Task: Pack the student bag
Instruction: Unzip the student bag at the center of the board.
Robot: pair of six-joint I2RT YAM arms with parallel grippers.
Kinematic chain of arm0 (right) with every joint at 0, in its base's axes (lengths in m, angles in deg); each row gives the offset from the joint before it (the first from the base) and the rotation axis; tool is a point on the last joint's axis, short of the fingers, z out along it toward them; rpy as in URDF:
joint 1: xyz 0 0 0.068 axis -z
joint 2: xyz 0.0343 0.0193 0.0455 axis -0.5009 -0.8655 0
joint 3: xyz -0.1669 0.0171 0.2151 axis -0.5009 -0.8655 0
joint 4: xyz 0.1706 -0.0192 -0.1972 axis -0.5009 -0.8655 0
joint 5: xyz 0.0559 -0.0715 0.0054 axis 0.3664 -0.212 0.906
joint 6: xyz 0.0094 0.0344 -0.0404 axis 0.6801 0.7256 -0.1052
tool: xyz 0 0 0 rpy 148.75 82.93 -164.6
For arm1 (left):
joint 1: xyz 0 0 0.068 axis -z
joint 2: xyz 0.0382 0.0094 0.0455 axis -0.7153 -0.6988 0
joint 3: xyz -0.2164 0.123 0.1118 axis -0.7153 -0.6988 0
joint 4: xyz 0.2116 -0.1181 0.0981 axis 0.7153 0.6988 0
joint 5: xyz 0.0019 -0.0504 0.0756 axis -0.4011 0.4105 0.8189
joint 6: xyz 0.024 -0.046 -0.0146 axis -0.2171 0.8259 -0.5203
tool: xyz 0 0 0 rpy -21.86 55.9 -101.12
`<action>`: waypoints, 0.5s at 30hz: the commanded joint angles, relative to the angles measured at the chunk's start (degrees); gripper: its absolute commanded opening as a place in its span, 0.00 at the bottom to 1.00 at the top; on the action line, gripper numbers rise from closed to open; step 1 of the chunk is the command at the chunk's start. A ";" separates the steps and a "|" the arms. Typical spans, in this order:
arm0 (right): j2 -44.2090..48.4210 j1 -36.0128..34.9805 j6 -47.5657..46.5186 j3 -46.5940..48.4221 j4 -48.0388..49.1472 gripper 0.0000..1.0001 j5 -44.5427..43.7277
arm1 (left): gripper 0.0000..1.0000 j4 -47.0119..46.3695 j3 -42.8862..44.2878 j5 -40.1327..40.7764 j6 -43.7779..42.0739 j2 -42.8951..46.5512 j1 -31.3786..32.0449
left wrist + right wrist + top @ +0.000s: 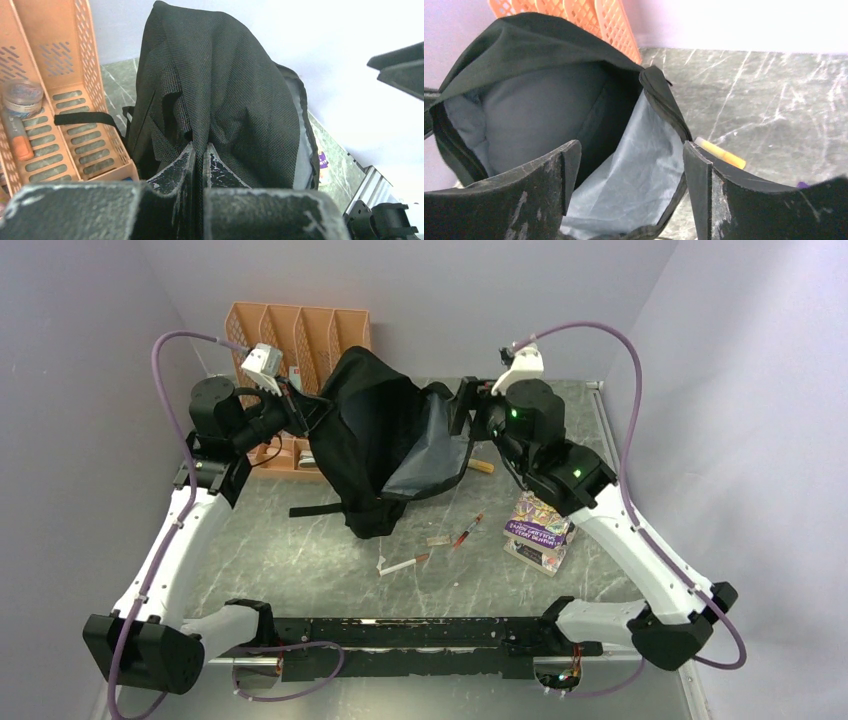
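Note:
The student bag (pixel 370 440) is a black backpack standing at the back middle of the table, its main flap hanging open to the right and showing grey lining (pixel 534 110). My left gripper (pixel 300 405) is at the bag's upper left side. In the left wrist view its jaws (pixel 199 146) are shut on a pinched fold of the black fabric (pixel 225 90). My right gripper (pixel 462 405) hovers at the bag's right side, open (pixel 631 145), with the mouth and the drooping flap rim in the gap between its fingers, nothing gripped.
A yellow marker (pixel 720 153) lies on the table just right of the flap. Stacked books (pixel 538 525) sit under my right arm. A red pen (pixel 468 529) and a white pen (pixel 403 564) lie in front of the bag. An orange desk organiser (pixel 300 335) stands behind, to the left.

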 commanded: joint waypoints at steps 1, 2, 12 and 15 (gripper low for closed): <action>-6.95 0.52 -7.97 9.75 -9.82 0.80 -4.42 | 0.05 -3.37 2.29 -3.06 -1.29 -0.88 1.38; -8.99 0.80 -9.29 12.44 -11.62 0.81 -4.33 | 0.05 -3.19 2.52 -3.23 -1.46 -1.05 1.63; -29.33 3.66 -22.11 33.53 -23.04 0.78 6.18 | 0.05 -2.85 2.55 -3.74 -2.36 -1.73 3.15; -35.06 3.71 -25.65 39.66 -26.42 0.78 6.10 | 0.05 -2.31 2.91 -3.73 -2.84 -1.86 3.28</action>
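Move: The right hand, open and empty, goes for the top corner of the student bag's grey-lined flap, some 12 cm ahead, 4 cm left and 8 cm below. The middle of the bag's open mouth lies roughly 7 cm ahead, 14 cm left and 12 cm below; a yellow stick lies on the table about 10 cm ahead, 9 cm right and 36 cm down. From the left hand, holding the bag's other side, the flap corner is about 10 cm ahead, 21 cm right and 6 cm lower. The right hand reaches about 8 cm forward to the flap corner, rising a touch before it dips some 5 cm and swings 4 cm left, fingers staying wide open as the wrist rolls about 25 degrees, left side down, and the fingertips tip a little lower. The left hand keeps its pinch on the opposite side of the student bag and eases about 2 cm right, towards the right hand. ##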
